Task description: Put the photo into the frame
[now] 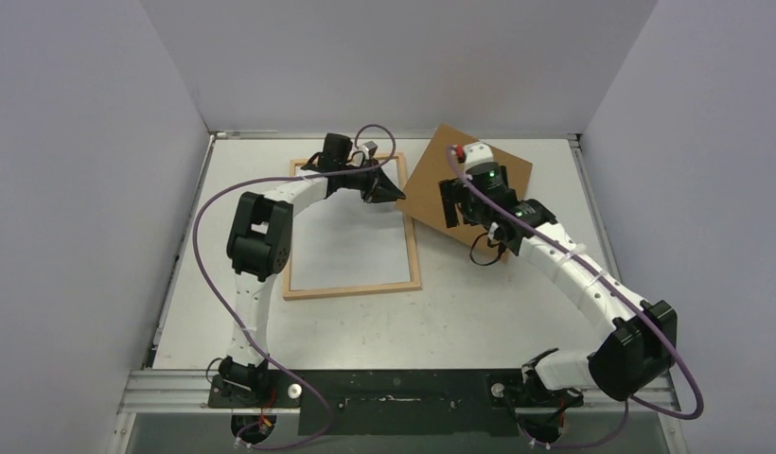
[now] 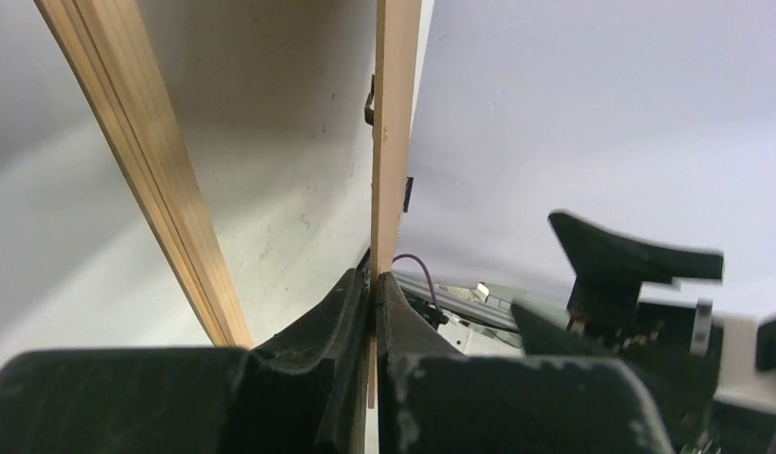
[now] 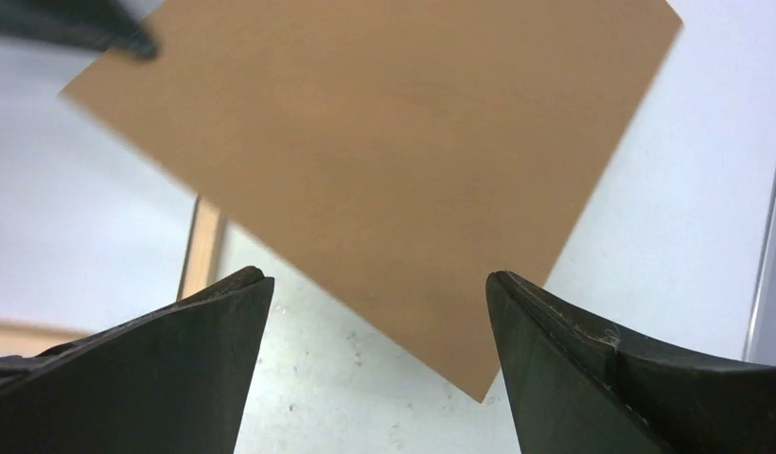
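The frame (image 1: pixel 413 255) is a thin light-wood rectangle lying on the table (image 1: pixel 479 303). My left gripper (image 1: pixel 394 192) is shut on the left corner of a plain brown backing board, held above the table. In the left wrist view the board (image 2: pixel 392 132) runs edge-on between the closed fingers (image 2: pixel 351 312), and the frame's right rail (image 2: pixel 148 170) slants at the left. My right gripper (image 1: pixel 450 203) hovers open over the near-left part of the board (image 1: pixel 436 170). In the right wrist view the board (image 3: pixel 394 161) lies ahead of the spread fingertips (image 3: pixel 233 293) with nothing between them. The photo is out of view.
White walls enclose the table on three sides. A metal rail (image 1: pixel 403 388) with both arm bases runs along the near edge. The left arm's purple cable (image 1: pixel 209 203) loops over the frame's left side. In the right wrist view, a frame rail (image 3: pixel 200 246) shows beside the board.
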You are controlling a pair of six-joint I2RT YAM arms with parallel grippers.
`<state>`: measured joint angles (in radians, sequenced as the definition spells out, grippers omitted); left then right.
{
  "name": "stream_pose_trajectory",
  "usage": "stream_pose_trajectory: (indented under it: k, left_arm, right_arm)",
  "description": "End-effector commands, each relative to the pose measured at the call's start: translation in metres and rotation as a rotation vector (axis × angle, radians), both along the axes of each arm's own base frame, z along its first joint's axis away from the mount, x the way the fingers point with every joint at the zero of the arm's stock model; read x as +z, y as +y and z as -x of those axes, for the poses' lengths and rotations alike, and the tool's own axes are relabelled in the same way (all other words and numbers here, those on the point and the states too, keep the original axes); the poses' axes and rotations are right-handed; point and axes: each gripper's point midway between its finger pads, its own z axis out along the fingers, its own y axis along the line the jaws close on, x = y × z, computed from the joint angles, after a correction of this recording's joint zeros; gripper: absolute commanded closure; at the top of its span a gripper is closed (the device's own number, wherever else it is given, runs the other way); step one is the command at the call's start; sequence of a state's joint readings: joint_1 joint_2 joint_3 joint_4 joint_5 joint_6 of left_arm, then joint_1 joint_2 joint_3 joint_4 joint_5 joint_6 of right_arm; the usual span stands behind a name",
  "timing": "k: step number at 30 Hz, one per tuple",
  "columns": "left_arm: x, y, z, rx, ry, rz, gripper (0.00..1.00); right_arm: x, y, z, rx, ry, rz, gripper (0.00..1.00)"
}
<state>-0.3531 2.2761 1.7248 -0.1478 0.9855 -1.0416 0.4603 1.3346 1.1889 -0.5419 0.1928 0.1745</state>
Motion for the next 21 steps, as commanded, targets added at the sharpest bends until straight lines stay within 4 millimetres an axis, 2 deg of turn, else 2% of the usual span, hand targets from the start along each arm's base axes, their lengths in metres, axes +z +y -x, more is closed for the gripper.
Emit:
stream_pose_trajectory:
  k: [1,4,7,14,21]
  left_arm:
    - [0.052,0.008,-0.005,0.003,-0.083,0.079,1.00]
    - [0.054,0.009,-0.006,0.003,-0.080,0.086,1.00]
    - [0.054,0.010,-0.005,-0.001,-0.068,0.091,1.00]
    - [0.053,0.015,-0.004,0.005,-0.039,0.097,1.00]
    - [0.051,0.024,-0.002,0.009,-0.013,0.110,1.00]
  right_arm:
    - [0.010,0.032,0.012,0.248,-0.070,0.232,0.14]
    - [0.001,0.054,0.025,0.376,-0.067,0.390,0.13]
    - [-0.009,0.063,0.030,0.423,-0.040,0.537,0.13]
    - [-0.038,0.062,0.028,0.468,0.055,0.741,0.13]
    - [-0.040,0.050,0.009,0.331,0.042,0.936,0.13]
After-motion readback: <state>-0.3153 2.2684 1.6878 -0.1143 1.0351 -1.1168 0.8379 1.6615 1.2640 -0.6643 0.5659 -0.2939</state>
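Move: The right hand hangs open over the brown backing board, whose middle lies about 10 cm ahead, 3 cm to its right and 12 cm lower. The frame's middle lies some 24 cm to the right hand's left, 6 cm ahead and 19 cm below. The left hand has the board's left corner; the board's middle is about 15 cm to its right, 2 cm ahead and 4 cm lower, and the frame's middle 12 cm to its left, 3 cm back, 12 cm below. The right hand, fingers wide open, first swings about 8 cm left and 4 cm back, level at first, then sinks some 7 to 8 cm towards the board's near edge, coming back a little to the right and forward late on, while the wrist rolls about 50 degrees to carry its left finger lower than the right. The left hand keeps its pinch on the board's left corner and holds it up beside the frame, drifting only about 1.5 cm left. ##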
